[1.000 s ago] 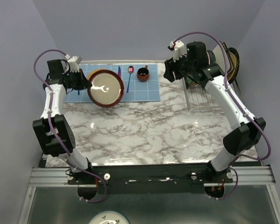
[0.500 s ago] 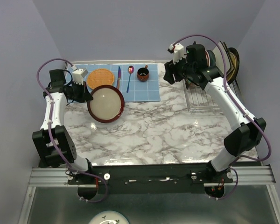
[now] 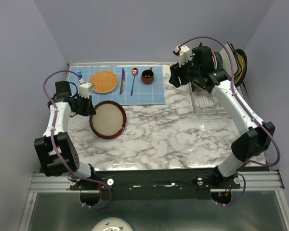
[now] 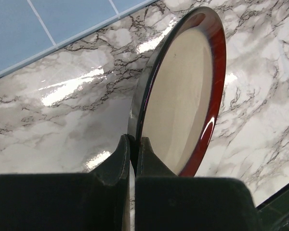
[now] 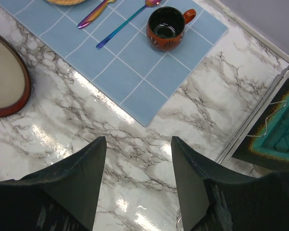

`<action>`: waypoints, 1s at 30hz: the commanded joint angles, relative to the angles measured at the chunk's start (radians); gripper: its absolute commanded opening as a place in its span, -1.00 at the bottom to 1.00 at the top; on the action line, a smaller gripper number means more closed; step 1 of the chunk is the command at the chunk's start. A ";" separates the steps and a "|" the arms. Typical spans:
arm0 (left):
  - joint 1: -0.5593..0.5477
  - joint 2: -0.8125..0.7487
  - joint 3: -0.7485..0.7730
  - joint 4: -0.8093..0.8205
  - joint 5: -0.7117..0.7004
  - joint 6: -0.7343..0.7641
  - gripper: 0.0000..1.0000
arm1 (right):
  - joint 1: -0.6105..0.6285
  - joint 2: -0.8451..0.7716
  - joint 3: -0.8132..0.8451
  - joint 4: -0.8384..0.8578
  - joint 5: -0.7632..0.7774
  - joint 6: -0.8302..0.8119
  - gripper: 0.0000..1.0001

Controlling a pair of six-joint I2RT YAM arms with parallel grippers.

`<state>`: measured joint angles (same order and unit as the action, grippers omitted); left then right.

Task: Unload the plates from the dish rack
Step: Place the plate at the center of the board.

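Note:
A red-rimmed cream plate (image 3: pixel 108 120) hangs tilted low over the marble, in front of the blue mat. My left gripper (image 3: pixel 90 110) is shut on its left rim. In the left wrist view the fingers (image 4: pixel 120 154) pinch the plate (image 4: pixel 183 96) edge-on. My right gripper (image 3: pixel 176 77) stands open and holds nothing, above the marble just left of the dish rack (image 3: pixel 209 103). Several plates (image 3: pixel 237 60) stand upright at the rack's far end. The right wrist view has the open gripper (image 5: pixel 138 144), the rack's wire edge (image 5: pixel 260 115) and a teal plate (image 5: pixel 279 132).
On the blue tiled mat (image 3: pixel 151 95) at the back lie an orange woven round mat (image 3: pixel 104 82), a knife (image 3: pixel 122 81), a spoon (image 3: pixel 134 79) and a dark-red cup (image 3: pixel 147 76). Walls close in the table on the left, back and right.
My left gripper has carried the red-rimmed plate off the orange mat, forward and down over the marble, uncovering the mat. The right arm has barely moved.

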<state>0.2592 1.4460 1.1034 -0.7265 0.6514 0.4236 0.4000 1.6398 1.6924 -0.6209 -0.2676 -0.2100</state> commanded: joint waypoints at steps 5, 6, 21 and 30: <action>-0.008 -0.020 -0.004 0.058 0.045 -0.008 -1.00 | 0.005 -0.031 -0.028 0.026 -0.018 -0.003 0.29; -0.008 -0.018 -0.002 0.056 0.042 -0.009 -1.00 | 0.008 -0.032 -0.030 0.026 -0.016 -0.003 0.29; 0.044 0.023 -0.165 0.233 -0.153 0.053 -1.00 | 0.007 -0.037 -0.074 0.053 -0.010 -0.020 0.28; 0.097 0.105 -0.192 0.302 -0.226 0.132 -1.00 | 0.007 -0.038 -0.112 0.076 -0.005 -0.026 0.28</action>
<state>0.3435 1.4975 0.9627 -0.5346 0.6483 0.3721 0.4000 1.6283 1.6012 -0.5774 -0.2680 -0.2192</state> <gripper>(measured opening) 0.055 0.641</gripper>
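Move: The plate, already pinched by its left rim and tilted with that rim raised, has its middle about 8 cm right, 3 cm back and 4 cm below the left hand. Its landing spot on the marble lies roughly 7 cm right, 3 cm back and 7 cm down. The woven disc is 17 cm ahead and 3 cm right, the knife 17 cm ahead and 12 cm right. From the right hand the plate lies some 30 cm left, 9 cm back and 18 cm lower. The plate's raised left rim is brought down towards the marble by the left hand, which keeps its pinch. The hand first barely moves, then sinks ever faster, about 5 cm in all, easing outward to the left by nearly 3 cm in the later part and turning slightly counter-clockwise. The empty right hand, still open, sinks a little by the dish rack. ##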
